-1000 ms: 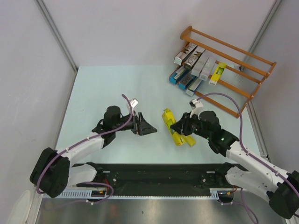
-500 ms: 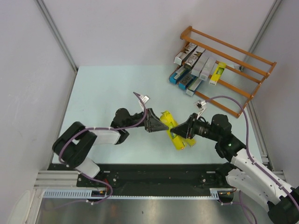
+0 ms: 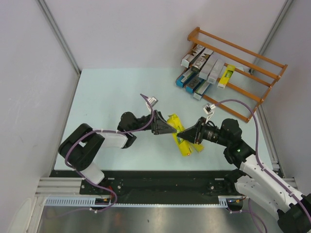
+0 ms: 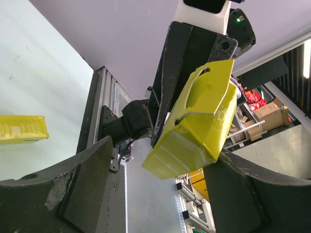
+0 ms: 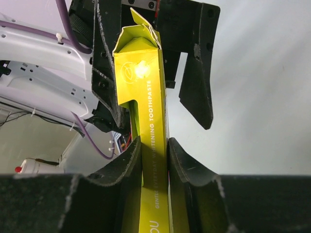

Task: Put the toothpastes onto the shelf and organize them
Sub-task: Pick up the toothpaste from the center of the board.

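Note:
My right gripper (image 5: 154, 160) is shut on a yellow toothpaste carton (image 5: 146, 82), which sticks out past its fingertips with its end flap open. My left gripper (image 4: 155, 194) meets it head-on over the middle of the table. The carton's end (image 4: 199, 116) sits between the left jaws, close to one finger, with a wide gap to the other. In the top view the two grippers (image 3: 165, 128) (image 3: 187, 133) point at each other. Another yellow carton (image 3: 186, 148) lies flat on the table below them. The wooden shelf (image 3: 243, 63) stands at the back right.
Several silver and blue cartons (image 3: 201, 70) and one yellow carton (image 3: 226, 76) lie side by side on the shelf's left part. White walls close in the table at the left, back and right. The black rail (image 3: 160, 187) with the arm bases runs along the near edge.
My left arm has swung right from the table's middle to the held carton, and its jaws have narrowed around the carton's end. My right gripper has turned to point the carton towards it.

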Available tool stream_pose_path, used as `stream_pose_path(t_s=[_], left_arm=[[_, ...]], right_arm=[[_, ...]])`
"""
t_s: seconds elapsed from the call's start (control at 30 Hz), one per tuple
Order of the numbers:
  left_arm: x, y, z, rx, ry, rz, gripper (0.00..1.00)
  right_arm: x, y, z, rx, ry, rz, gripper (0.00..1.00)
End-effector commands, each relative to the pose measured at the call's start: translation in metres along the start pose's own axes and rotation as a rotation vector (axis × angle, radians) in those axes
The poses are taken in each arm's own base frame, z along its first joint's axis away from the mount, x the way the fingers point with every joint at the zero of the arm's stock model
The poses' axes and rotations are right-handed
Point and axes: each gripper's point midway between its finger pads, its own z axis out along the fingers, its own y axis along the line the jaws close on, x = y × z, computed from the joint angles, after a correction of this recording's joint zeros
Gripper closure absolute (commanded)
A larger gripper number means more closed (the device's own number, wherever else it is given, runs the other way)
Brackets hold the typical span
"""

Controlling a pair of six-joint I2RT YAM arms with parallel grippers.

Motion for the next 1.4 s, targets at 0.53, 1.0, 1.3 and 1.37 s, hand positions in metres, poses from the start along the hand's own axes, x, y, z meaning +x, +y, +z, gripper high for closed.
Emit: stream_pose_path(t_s=[0.53, 1.0, 1.3, 1.37], left_arm=[[-0.025, -0.095, -0.003, 0.323, -0.1, 0.366, 0.78], [-0.034, -0.106, 0.0, 0.349, -0.095, 0.363, 0.96], [-0.057, -0.108, 0.003, 0.327, -0.08, 0.38, 0.97], [-0.064, -0.104, 0.008, 0.283, -0.076, 0.363, 0.97]], right_arm=[[0.002, 0.01, 0.004, -0.077, 0.007, 0.011, 0.68], [-0.011, 0.012, -0.005, -0.043, -0.07, -0.008, 0.36], [-0.026, 0.015, -0.027, 0.036, -0.158, -0.044, 0.21], [-0.024, 0.012, -0.033, 0.081, -0.144, -0.034, 0.21]])
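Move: Between the two raised hands the yellow toothpaste is already held by the right one, its middle within about 1 cm forward and left of that hand. From the left hand, whose open fingers already straddle its flapped end, its middle lies some 3 cm right, 3 cm back and about level. The second toothpaste lies on the board 15 cm or so below, about 9 cm right and 3 cm back of the left hand, 6 cm right of the right hand. Closing in place on the toothpaste's flapped end, the left fingers pinch it before the right fingers, still gripping nearer the other end, open wide and let go. The left hand then lifts it about 6 cm, drifting some 2 cm forward, mostly late on; the right dips about 1 cm, then backs off roughly 2 cm up and to its right. ##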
